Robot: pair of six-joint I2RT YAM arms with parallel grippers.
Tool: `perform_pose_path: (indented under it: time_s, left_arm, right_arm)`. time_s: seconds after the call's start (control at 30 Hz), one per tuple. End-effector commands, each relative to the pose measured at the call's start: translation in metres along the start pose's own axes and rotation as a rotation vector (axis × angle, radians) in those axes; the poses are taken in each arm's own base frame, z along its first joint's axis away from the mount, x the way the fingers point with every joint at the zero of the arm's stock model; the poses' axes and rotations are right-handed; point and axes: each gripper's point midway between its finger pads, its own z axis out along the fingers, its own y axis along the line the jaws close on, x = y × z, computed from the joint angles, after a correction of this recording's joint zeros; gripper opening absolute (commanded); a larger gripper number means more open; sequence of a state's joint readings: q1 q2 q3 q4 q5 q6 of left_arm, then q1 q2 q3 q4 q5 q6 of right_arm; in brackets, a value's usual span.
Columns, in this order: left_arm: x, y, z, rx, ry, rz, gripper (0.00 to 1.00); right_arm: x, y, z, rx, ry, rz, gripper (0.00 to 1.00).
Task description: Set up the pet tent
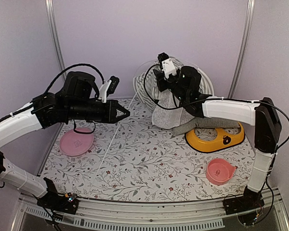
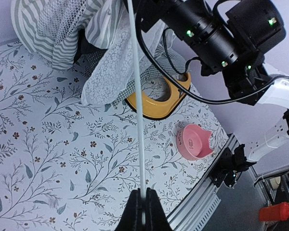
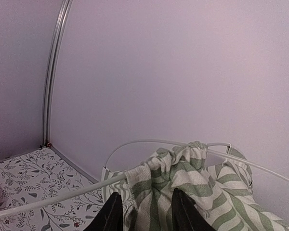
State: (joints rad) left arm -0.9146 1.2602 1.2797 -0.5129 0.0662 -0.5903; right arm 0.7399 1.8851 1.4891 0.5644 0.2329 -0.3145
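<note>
The pet tent [image 1: 166,108] slumps at the back of the table, with striped fabric and a white lace curtain [image 2: 111,62]. One thin white pole [image 1: 111,144] slants from it towards the near left. My left gripper [image 2: 143,195] is shut on that pole [image 2: 137,96] near its upper part. My right gripper [image 1: 160,72] is raised at the tent's top. Its fingers [image 3: 147,204] stand apart on either side of a bunch of striped fabric [image 3: 183,178] gathered on a pole [image 3: 62,195]. A small gap shows beside the left finger.
A yellow pet bowl [image 1: 214,139] lies right of the tent with a gingham cushion [image 1: 202,124] over its rim. A pink bowl [image 1: 220,171] sits near the right front and a pink plate [image 1: 77,143] at the left. The back wall stands close behind the tent.
</note>
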Motion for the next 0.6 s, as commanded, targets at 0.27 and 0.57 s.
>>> perform_pose_path:
  time_s: [0.27,0.57]
  left_arm:
    - [-0.016,-0.029,-0.003,0.094,-0.088,-0.032,0.00]
    - [-0.046,-0.025,0.013,0.055,-0.225,-0.194,0.00]
  right_arm:
    - [-0.018,0.021,0.003,-0.057,-0.017,0.065,0.00]
    - [-0.026,0.109,-0.072,-0.372,-0.080,0.175,0.00]
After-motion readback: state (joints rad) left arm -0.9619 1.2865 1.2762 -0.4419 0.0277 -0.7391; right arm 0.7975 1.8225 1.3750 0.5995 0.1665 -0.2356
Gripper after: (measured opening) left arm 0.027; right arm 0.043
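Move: The striped sleeve's mouth, threaded on the white pole, lies right at the open right fingertips, about 1 cm ahead and 1 cm to the left. The striped tent body bulks some 12 cm to that hand's right, 5 cm farther out and 12 cm lower; the lace flap hangs about 6 cm right, 3 cm back and 20 cm below. From the left hand, which still grips the pole, the mouth is roughly 20 cm ahead, 13 cm right and 5 cm higher. The right fingers close from about a third open and pinch the striped cloth at the sleeve's mouth; the hand then draws it back about 4 cm and some 2 cm left, down the pole towards the left hand, turning slightly counter-clockwise. Keeping its hold on the pole, the left hand shifts nearly 2 cm right towards the sleeve. ##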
